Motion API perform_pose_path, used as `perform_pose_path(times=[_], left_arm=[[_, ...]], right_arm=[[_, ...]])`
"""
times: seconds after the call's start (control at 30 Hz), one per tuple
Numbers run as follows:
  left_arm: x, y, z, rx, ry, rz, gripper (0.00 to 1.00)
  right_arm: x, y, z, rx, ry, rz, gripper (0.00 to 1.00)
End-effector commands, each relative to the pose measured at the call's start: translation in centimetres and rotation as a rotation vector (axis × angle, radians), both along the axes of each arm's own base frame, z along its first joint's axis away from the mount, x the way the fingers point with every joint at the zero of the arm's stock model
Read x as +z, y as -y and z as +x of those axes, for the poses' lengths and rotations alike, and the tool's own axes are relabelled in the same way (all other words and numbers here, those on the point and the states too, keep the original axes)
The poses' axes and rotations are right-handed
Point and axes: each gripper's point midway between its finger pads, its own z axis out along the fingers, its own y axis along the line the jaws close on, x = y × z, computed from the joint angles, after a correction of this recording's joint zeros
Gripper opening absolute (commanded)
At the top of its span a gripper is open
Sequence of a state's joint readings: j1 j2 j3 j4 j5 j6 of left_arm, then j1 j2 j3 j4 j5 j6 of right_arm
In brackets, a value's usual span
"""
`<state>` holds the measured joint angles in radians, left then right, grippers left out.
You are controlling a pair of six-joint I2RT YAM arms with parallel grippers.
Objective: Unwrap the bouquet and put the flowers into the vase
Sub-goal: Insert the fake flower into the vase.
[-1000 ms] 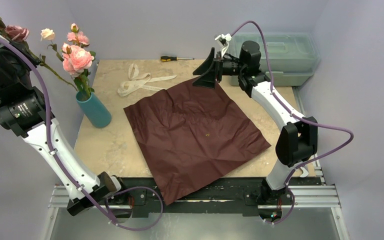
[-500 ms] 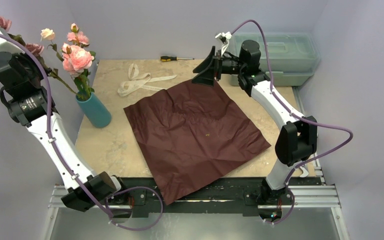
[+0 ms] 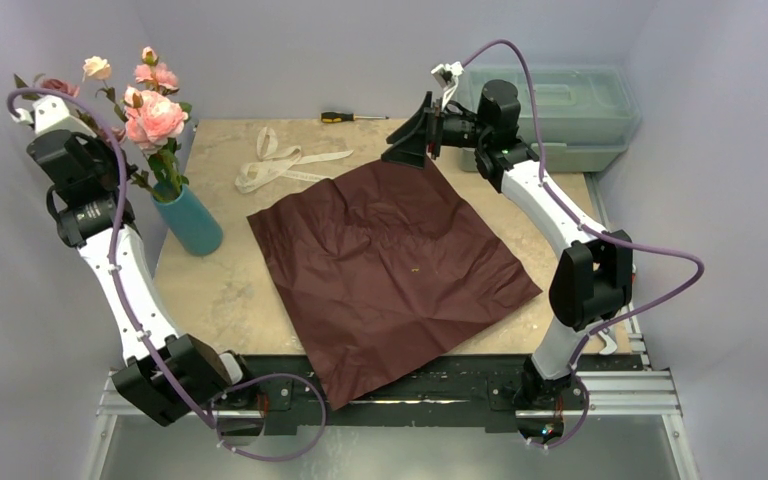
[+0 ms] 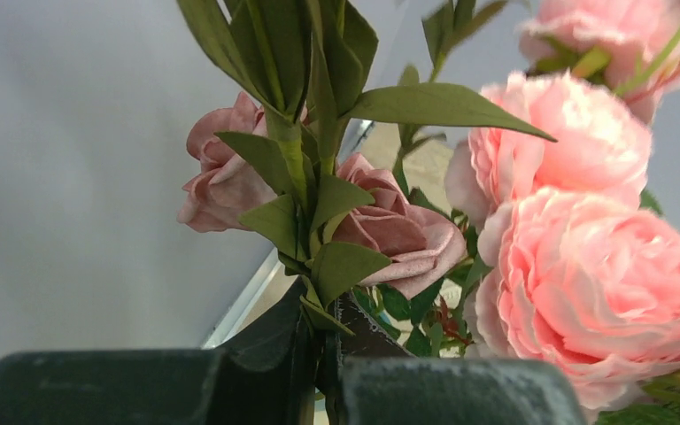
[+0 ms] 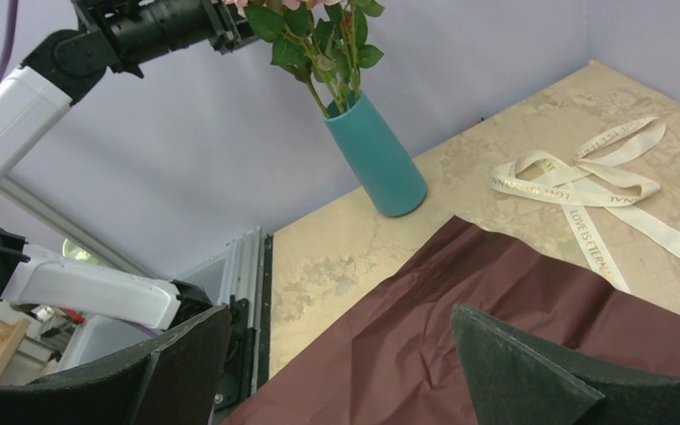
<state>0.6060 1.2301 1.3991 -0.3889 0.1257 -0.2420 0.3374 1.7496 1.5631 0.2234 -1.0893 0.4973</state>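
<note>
The bouquet lies unwrapped. Its maroon paper [image 3: 390, 265] is spread flat on the table. The teal vase [image 3: 190, 220] stands at the left edge with pink flowers [image 3: 155, 115] in it. My left gripper [image 3: 103, 150] is up beside those blooms. In the left wrist view it [image 4: 323, 341] is shut on the green stem of two dusky roses [image 4: 390, 235], close to the big pink roses [image 4: 584, 266]. My right gripper [image 3: 415, 140] hovers open over the paper's far corner, its jaws wide above the paper [image 5: 513, 301]. That view also shows the vase [image 5: 376, 159].
A cream ribbon [image 3: 280, 165] lies loose behind the paper. A screwdriver [image 3: 345, 117] rests at the table's back edge. A pale green toolbox [image 3: 560, 105] stands at the back right. The paper's near corner hangs over the front edge.
My left arm has swung right and lower, bringing the dusky rose stem in from the far left toward the flowers in the vase. The right arm has barely moved.
</note>
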Motion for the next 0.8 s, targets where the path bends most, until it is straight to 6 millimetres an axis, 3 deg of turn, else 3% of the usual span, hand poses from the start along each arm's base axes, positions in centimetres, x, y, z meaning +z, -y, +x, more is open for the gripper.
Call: perform_pose_path(times=[0.0, 0.3, 0.5, 0.63, 0.77], left_arm=[[-0.2, 0.7, 1.1, -0.027, 0.010, 0.094, 0.00], [-3.8, 1.5, 2.7, -0.044, -0.043, 0.097, 0.01], [-6.1, 1.3, 2.9, -0.045, -0.104, 0.067, 0.21], [-4.8, 1.8, 2.4, -0.051, -0.089, 0.066, 0.43], [-3.9, 2.1, 0.9, -0.038, -0.127, 0.066, 0.51]], right_arm=[[1.6, 0.2, 0.5, -0.030, 0.028, 0.015, 0.98], [1.5, 0.4, 0.2, -0.036, 0.031, 0.008, 0.98], [1.4, 0.4, 0.3, -0.035, 0.031, 0.004, 0.98], [1.4, 0.3, 0.3, -0.026, 0.036, 0.001, 0.98], [1.3, 0.4, 0.2, -0.019, 0.047, -0.002, 0.98]])
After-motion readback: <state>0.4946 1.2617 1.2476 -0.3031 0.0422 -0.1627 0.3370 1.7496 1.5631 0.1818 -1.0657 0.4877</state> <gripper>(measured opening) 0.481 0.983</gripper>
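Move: The left hand holds the stem of the dusty-pink fake flower; the vase lies about 4 cm ahead, 4 cm right, its middle some 24 cm below. The big pink flowers stand roughly 7 cm ahead, 8 cm right and 3 cm higher; the ribbon lies some 16 cm ahead, 19 cm right, down on the table. From the right hand the vase is about 39 cm left, 8 cm back and 22 cm below. The left hand lowers the fake flower about 6 cm towards the vase, easing forward, then opens halfway, releasing it. ##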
